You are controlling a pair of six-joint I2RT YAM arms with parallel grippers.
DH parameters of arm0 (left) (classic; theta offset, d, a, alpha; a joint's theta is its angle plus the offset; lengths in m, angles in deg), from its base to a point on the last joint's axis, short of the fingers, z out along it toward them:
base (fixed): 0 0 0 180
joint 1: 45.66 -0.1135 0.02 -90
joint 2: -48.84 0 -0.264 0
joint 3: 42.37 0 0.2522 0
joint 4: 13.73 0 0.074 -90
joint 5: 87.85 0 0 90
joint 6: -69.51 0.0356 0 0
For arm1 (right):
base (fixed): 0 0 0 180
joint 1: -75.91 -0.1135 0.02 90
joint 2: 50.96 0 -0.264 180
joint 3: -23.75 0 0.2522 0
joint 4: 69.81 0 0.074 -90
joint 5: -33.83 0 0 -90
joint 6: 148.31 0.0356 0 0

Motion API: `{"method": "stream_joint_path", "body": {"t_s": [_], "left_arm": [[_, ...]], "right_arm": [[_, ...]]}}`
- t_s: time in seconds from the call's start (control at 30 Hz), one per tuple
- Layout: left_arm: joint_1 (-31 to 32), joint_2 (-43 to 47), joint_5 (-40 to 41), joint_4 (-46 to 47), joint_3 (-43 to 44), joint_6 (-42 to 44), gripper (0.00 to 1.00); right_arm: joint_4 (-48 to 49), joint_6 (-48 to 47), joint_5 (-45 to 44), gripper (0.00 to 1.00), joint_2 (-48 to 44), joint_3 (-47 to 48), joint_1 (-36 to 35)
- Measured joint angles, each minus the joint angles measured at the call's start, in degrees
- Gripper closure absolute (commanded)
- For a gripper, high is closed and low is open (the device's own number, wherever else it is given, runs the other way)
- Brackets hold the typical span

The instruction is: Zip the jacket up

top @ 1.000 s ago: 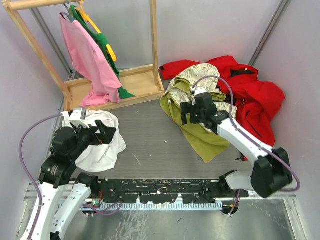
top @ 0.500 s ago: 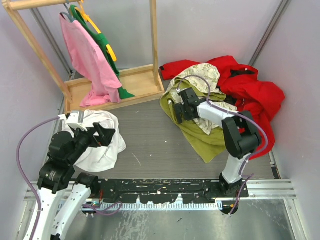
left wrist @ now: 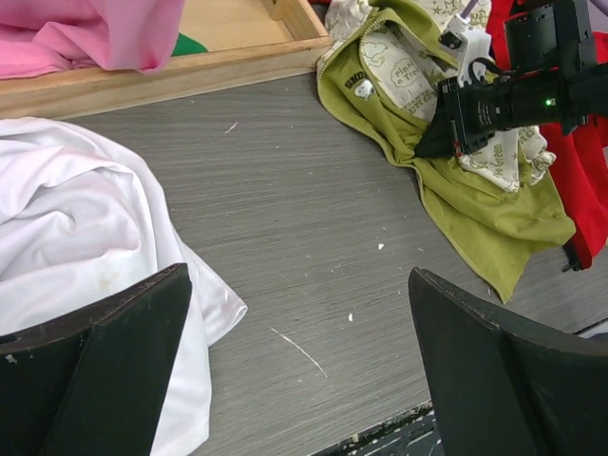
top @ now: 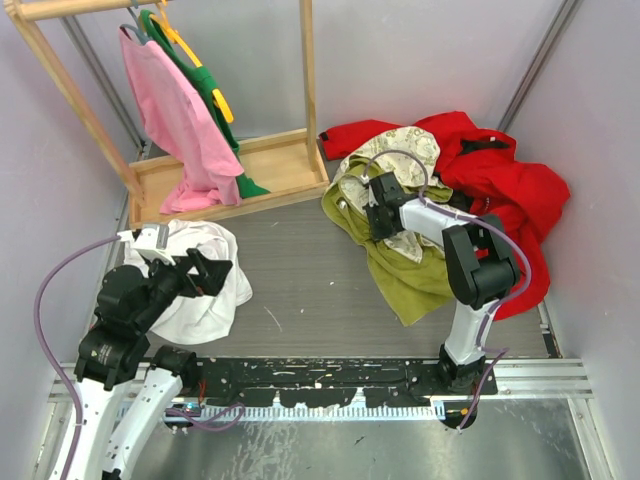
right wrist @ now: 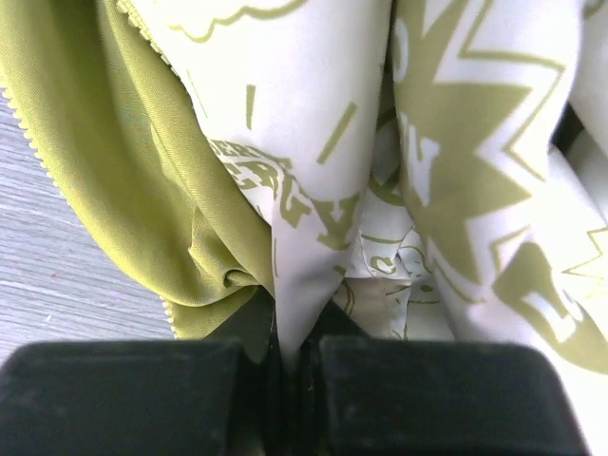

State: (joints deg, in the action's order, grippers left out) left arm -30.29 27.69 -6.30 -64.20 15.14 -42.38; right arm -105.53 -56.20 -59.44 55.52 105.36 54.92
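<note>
The jacket [top: 405,265], olive-green outside and cream with olive prints inside, lies crumpled at the table's back right, half over a red garment. It also shows in the left wrist view [left wrist: 475,204] and fills the right wrist view [right wrist: 171,180]. My right gripper [top: 381,220] is down on the jacket's left part, shut on a fold of the cream lining [right wrist: 294,323] beside the zipper teeth [right wrist: 142,38]. My left gripper [top: 205,270] hangs open over the white garment's edge at the left, with nothing between its fingers [left wrist: 503,380].
A red jacket [top: 500,175] lies under and behind the olive one. A plain white garment [top: 205,290] lies at the left. A wooden rack [top: 293,161] with pink and green clothes stands at the back left. Grey walls close in both sides.
My right gripper has closed on a fold of the jacket's lining and the right arm has folded in closer over the jacket. The left arm has barely shifted.
</note>
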Motion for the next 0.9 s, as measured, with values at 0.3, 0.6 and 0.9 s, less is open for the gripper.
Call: {"method": "stream_joint_path", "body": {"t_s": [0.3,0.6,0.9], "left_arm": [[0.00,-0.79,-4.11,0.37,-0.33,-0.04,0.02],[0.04,-5.62,-11.08,4.39,-0.87,-3.37,0.02],[0.15,-10.32,-15.10,12.15,-5.79,-11.02,0.02]], "right_arm": [[0.31,5.05,5.46,0.99,-7.56,0.02,-0.17],[10.60,18.10,12.04,0.99,-17.57,-1.09,-3.65],[21.05,28.94,17.11,0.97,-19.65,-4.35,-6.71]]}}
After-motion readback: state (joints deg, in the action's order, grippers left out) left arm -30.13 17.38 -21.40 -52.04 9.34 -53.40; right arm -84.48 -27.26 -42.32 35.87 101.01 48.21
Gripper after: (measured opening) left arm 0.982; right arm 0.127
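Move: The jacket is already pinched near its left edge by the right hand; its bulk lies about 5 cm to this hand's right, level with it. The bare table it is taken towards lies roughly 20 cm left and 10 cm back. The wooden tray's near right corner is some 10 cm forward and 11 cm left, and the red jacket about 33 cm right, 3 cm forward. For the empty left hand the jacket is some 41 cm right, 18 cm forward and 25 cm below. The jacket's pinched edge is hoisted by the right hand, about 18 cm up, and increasingly carried left, some 13 cm in all, over the bare table; the fingers stay shut while the wrist swings their tips out to the left by around 45 degrees. Meanwhile the left hand, wide open and empty, drifts about 5 cm right and slightly down towards the jacket, turning clockwise a little and rolling. ##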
